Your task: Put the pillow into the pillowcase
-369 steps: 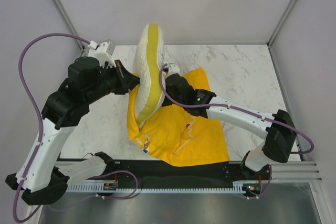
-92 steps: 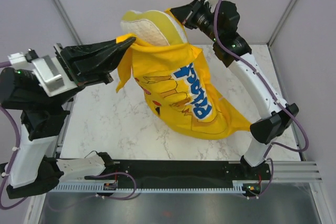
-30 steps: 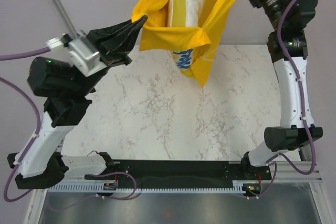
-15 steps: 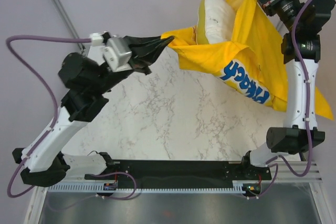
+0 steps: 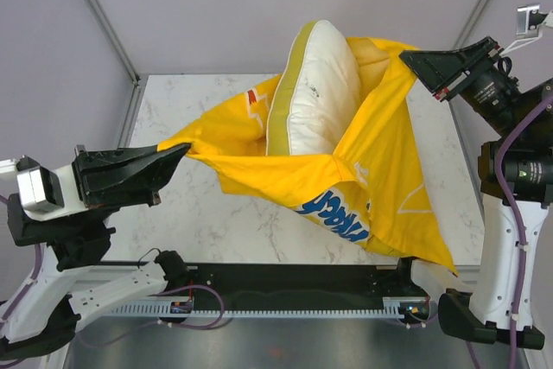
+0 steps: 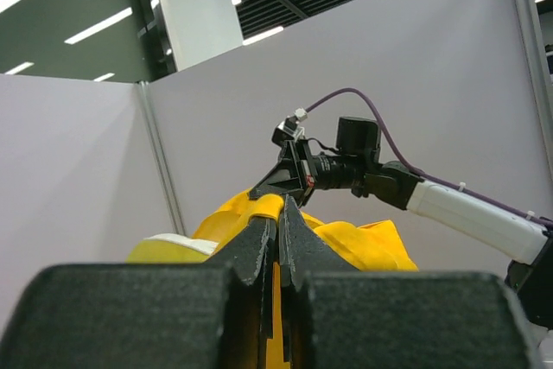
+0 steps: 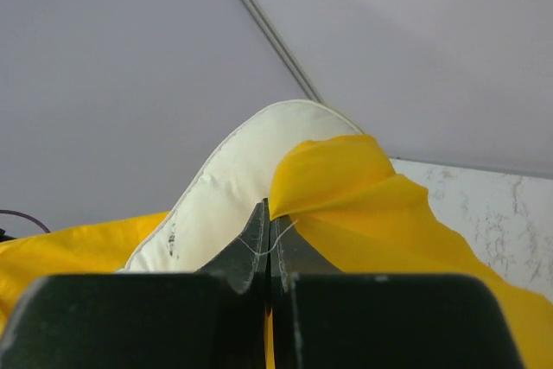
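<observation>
The bright yellow pillowcase [image 5: 380,179] hangs stretched in the air between both arms, blue lettering on its lower front. My left gripper [image 5: 183,149] is shut on the pillowcase's left corner [image 6: 275,205]. My right gripper [image 5: 404,58] is shut on the right corner [image 7: 324,174] of the opening. The white pillow [image 5: 324,92] with its yellow edge band stands partly inside the open mouth, its upper half sticking out. In the right wrist view the pillow [image 7: 229,183] bulges just behind the fingertips. The pillowcase's lower end droops toward the front right.
The marble table [image 5: 216,213] lies below the hanging cloth. Grey panel walls [image 5: 216,15] enclose the back and sides. The black base rail [image 5: 285,287] runs along the near edge.
Both arms have swung up. The left gripper rose and moved slightly to the left, the pillowcase mouth stretched wider, and the pillow now sits lower in it.
</observation>
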You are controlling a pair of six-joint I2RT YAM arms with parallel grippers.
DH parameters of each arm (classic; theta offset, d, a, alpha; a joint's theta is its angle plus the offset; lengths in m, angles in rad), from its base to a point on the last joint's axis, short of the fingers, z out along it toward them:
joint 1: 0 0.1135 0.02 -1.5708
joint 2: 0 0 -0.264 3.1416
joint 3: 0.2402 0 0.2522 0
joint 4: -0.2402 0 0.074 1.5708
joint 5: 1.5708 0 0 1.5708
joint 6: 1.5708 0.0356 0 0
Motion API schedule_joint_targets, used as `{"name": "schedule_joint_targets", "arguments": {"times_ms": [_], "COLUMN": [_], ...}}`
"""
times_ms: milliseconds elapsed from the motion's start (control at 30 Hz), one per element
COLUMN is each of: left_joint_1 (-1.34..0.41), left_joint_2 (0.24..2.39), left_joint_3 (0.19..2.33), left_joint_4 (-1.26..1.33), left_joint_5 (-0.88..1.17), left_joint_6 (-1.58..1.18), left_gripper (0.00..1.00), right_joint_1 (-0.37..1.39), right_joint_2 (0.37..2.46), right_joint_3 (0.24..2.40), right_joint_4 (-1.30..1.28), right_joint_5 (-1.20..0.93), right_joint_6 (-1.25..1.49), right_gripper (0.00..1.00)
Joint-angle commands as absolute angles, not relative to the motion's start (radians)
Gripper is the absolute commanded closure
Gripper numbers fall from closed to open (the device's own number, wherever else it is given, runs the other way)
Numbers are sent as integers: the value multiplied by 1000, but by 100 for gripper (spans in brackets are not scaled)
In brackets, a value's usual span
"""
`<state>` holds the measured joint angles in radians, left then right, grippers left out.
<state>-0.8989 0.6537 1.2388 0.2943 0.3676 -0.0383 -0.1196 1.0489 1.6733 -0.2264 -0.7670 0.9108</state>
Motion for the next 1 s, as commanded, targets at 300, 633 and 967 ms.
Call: {"name": "schedule_joint_targets", "arguments": {"times_ms": [300,633,967], "left_joint_1": [-902,-902,-902], "left_joint_2": [607,707,1096], "left_joint_3": [1216,1253,1856], "left_joint_4": [330,330,127], "left_joint_5": [341,341,425], "left_joint_6": [-97,-97,17], "left_gripper": [98,98,98], "right_joint_1": [-63,530,865], "right_joint_2": [1084,1350,1601], "right_joint_3": [1618,1572,2124], "right_joint_4": [-287,-394,-566], "right_joint_5": [-832,-473,-453], "right_joint_6": [853,650,595], "right_gripper": [100,100,100]}}
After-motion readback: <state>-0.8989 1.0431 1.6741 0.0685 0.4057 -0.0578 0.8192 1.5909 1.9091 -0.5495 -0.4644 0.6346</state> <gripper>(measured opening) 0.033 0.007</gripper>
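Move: Both shut grippers still hold opposite sides of the pillowcase mouth in the air. From the right hand, the left-held corner lies about 31 cm left and 19 cm back, some 4 cm higher; the pillow's exposed end is roughly 12 cm left, 4 cm ahead and 11 cm lower. From the left hand, the pillow lies some 19 cm right, 22 cm ahead and 15 cm lower, and the case's printed front about 23 cm right, 2 cm back and 23 cm lower. Keeping its pinch on the pillowcase mouth, the right gripper dips, then sweeps its side of the cloth about 28 cm left across the pillow, sinking some 20 cm before rising 5 cm near the end and turning counter-clockwise some 35 degrees. The left gripper keeps its corner nearly still, 2 cm lower, then late on draws it right, up and forward to meet the right. ##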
